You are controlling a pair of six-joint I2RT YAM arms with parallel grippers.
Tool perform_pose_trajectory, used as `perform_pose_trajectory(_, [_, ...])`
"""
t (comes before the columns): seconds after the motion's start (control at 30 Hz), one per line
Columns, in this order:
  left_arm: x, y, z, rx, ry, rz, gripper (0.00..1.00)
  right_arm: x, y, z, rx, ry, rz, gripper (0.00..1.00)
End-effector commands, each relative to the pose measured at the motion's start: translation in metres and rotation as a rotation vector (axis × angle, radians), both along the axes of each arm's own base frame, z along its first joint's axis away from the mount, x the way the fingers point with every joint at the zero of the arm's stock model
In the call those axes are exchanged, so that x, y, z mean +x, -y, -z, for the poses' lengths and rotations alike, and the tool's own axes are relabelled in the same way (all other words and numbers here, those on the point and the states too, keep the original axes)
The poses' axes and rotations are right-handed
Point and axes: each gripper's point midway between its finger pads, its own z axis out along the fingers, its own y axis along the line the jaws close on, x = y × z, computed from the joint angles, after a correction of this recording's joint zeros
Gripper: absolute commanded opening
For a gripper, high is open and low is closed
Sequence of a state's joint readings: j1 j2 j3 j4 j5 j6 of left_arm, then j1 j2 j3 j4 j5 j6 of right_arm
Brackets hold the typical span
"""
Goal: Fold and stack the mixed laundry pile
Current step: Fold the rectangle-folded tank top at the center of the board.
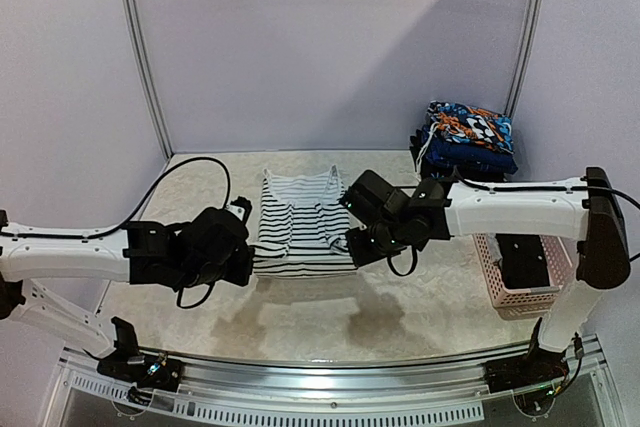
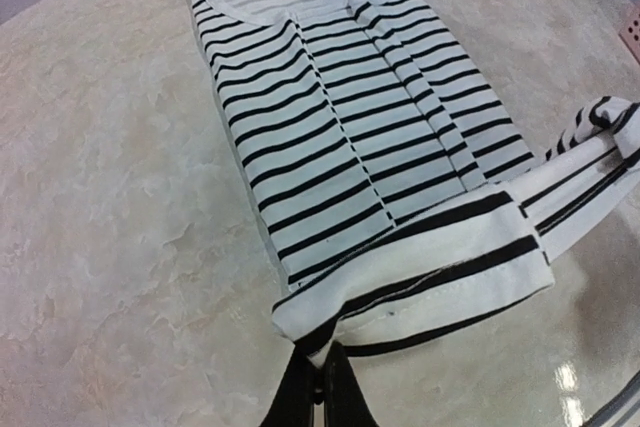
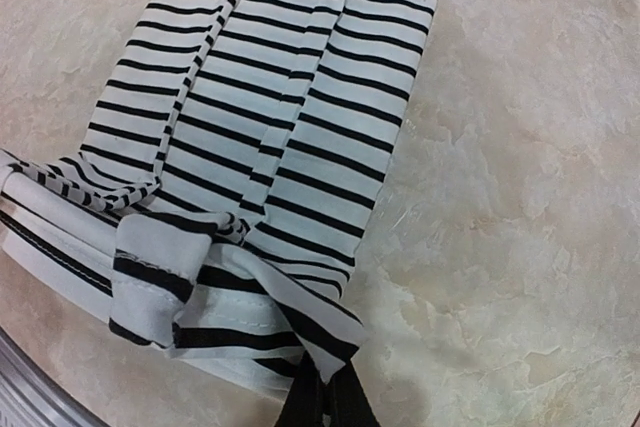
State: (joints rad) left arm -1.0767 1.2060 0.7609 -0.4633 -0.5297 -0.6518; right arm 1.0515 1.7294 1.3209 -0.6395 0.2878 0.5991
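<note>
A black-and-white striped garment (image 1: 300, 219) lies flat mid-table, folded lengthwise into a narrow strip with its neckline at the far end. Its near hem is lifted off the table at both corners. My left gripper (image 1: 250, 249) is shut on the hem's left corner; the left wrist view shows the fingertips (image 2: 322, 375) pinching the striped cloth (image 2: 360, 117). My right gripper (image 1: 352, 243) is shut on the right corner, where the hem bunches above the pinch (image 3: 330, 387) and the striped cloth (image 3: 280, 97) stretches away. No other loose garment of the pile shows outside the basket.
A stack of folded clothes (image 1: 468, 137), dark with a blue-and-orange print on top, sits at the back right. A pink lattice basket (image 1: 500, 292) stands at the right edge under the right arm, with something dark in it. White walls enclose the table.
</note>
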Motion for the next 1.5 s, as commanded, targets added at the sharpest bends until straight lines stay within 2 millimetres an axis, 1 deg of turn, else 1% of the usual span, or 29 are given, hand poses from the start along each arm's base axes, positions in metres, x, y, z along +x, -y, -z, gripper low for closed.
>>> perform_pose_trajectory(0.0, [0.024,-0.006,0.000,0.038,0.021,-0.029,0.00,0.024,0.017,0.006,-0.091,0.030,0.055,0.00])
perform_pose_trajectory(0.13, [0.040,-0.004,0.000,0.034,0.021,-0.038,0.00,0.039,0.013,0.002,-0.076,0.048,0.064,0.00])
perform_pose_trajectory(0.37, [0.074,-0.004,-0.010,0.029,0.045,-0.074,0.00,0.070,0.014,-0.004,-0.051,0.061,0.090,0.00])
perform_pose_trajectory(0.43, [0.084,-0.007,-0.012,0.041,0.050,-0.088,0.00,0.079,0.015,-0.006,-0.048,0.068,0.093,0.00])
perform_pose_trajectory(0.57, [0.102,-0.010,-0.007,0.043,0.035,-0.099,0.00,0.096,0.012,-0.006,-0.023,0.063,0.082,0.00])
perform_pose_trajectory(0.7, [0.115,-0.009,0.001,0.042,0.009,-0.103,0.00,0.109,0.006,0.001,-0.014,0.050,0.063,0.00])
perform_pose_trajectory(1.0, [0.136,-0.009,0.026,0.065,-0.043,-0.117,0.00,0.133,0.007,0.017,0.002,0.020,0.057,0.00])
perform_pose_trajectory(1.17, [0.143,-0.013,0.035,0.074,-0.058,-0.133,0.00,0.142,0.005,0.026,0.013,0.005,0.054,0.00])
perform_pose_trajectory(1.37, [0.152,-0.016,0.045,0.094,-0.073,-0.144,0.00,0.151,-0.002,0.034,0.025,-0.010,0.039,0.00])
perform_pose_trajectory(1.47, [0.156,-0.018,0.049,0.100,-0.075,-0.154,0.00,0.155,-0.005,0.042,0.025,-0.025,0.035,0.00])
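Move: Both hands already hold the tank top's hem by its corners, some 10 cm above the board. The neckline they are taking it to lies about 24 cm ahead and 12 cm to the right of the left hand, and about 24 cm ahead and 11 cm to the left of the right hand. From the right hand, the folded pile stands some 34 cm ahead and 28 cm right, the basket about 3 cm ahead and 38 cm right. Carry the pinched hem forward with both grippers together, about 14 cm over the tank top's body towards its neckline. Go nearly level for the first half, then sink as you advance, the left by roughly 5 cm in all, the right by about 3. Keep both grippers shut on the corners and the hem stretched between them. ##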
